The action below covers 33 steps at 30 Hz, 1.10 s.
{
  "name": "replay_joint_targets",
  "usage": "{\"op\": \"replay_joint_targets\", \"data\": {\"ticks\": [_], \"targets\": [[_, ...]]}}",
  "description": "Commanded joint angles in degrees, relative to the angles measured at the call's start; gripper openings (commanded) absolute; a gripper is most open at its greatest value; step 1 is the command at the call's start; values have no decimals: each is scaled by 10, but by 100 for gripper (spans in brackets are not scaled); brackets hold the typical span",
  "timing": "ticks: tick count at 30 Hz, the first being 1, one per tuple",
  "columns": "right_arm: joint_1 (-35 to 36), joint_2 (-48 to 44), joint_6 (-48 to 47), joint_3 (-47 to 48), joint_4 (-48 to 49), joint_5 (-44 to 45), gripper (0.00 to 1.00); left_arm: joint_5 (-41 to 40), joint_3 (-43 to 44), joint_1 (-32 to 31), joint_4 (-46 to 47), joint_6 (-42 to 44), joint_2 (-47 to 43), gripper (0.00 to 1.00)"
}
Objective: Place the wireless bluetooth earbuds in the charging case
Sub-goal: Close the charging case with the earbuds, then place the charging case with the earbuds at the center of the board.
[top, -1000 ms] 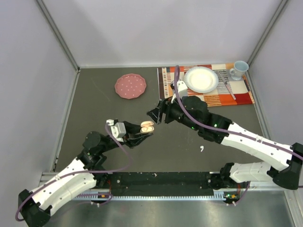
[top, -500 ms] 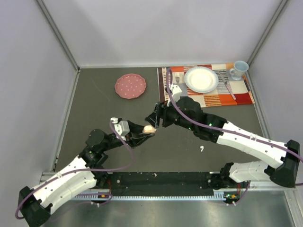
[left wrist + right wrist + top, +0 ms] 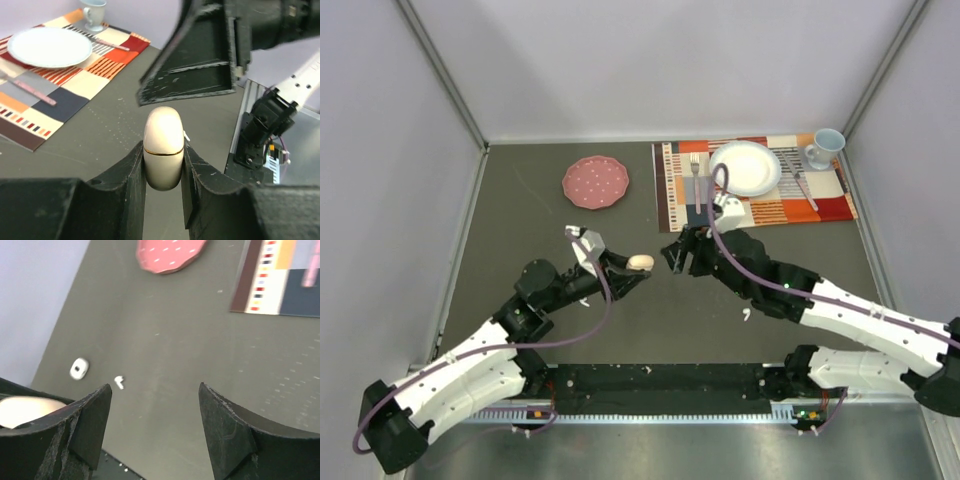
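My left gripper [image 3: 638,264] [image 3: 163,148] is shut on the charging case [image 3: 640,262] [image 3: 163,131], a cream oval shell with a thin gold seam and its lid closed, held above the dark table. Just to its right, my right gripper [image 3: 671,255] [image 3: 155,387] stands open with nothing between its fingers [image 3: 200,60], close to the case but apart from it. One white earbud [image 3: 746,314] lies on the table under the right arm. Another earbud [image 3: 119,382] shows in the right wrist view beside a small round white piece [image 3: 78,368].
A pink plate [image 3: 595,183] sits at the back left of the table. A striped placemat [image 3: 820,208] at the back right carries a white plate [image 3: 745,168], a fork [image 3: 697,176], other cutlery and a pale blue cup [image 3: 825,147]. Grey walls enclose the table.
The case's lid stood open a second ago and is closed now. My left gripper carried the case right and slightly up. My right gripper drew back to the right and opened a little wider.
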Motion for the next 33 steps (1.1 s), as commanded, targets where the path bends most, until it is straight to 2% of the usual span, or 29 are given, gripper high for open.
{"op": "replay_joint_targets", "data": {"ticks": [1, 5, 14, 17, 25, 33], "targets": [[0, -65, 15, -31, -1, 167, 71, -64, 64, 2, -56, -70, 44, 0], [-2, -96, 10, -47, -7, 187, 71, -91, 94, 6, -72, -150, 132, 0], [-5, -136, 50, -66, -52, 205, 72, -16, 167, 16, -19, -263, 333, 0], [-6, -156, 50, -76, -58, 217, 72, -6, 173, 18, 27, -308, 380, 0], [-10, -209, 47, -103, -63, 244, 72, 35, 157, 38, 238, -443, 519, 0], [-12, -225, 41, -107, -75, 242, 72, 42, 197, 40, 332, -539, 665, 1]]}}
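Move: The left hand already holds the closed charging case between its fingers; the bare spot of table it heads for lies about 13 cm ahead, 12 cm to its right and 25 cm below. At table height, one loose white earbud lies some 4 cm ahead and 14 cm left of that hand, another about level and 26 cm right. From the right hand, that spot is roughly 8 cm ahead, 5 cm right and 25 cm below. Down, forward and to the right, the left hand carries the closed charging case towards the bare mid-table, sinking about 16 cm and going some 11 cm each way level. Its grip is unchanged as the wrist rolls about 60 degrees, forward side down. The right hand, empty and open, draws some 12 cm to the right, turning clockwise. ##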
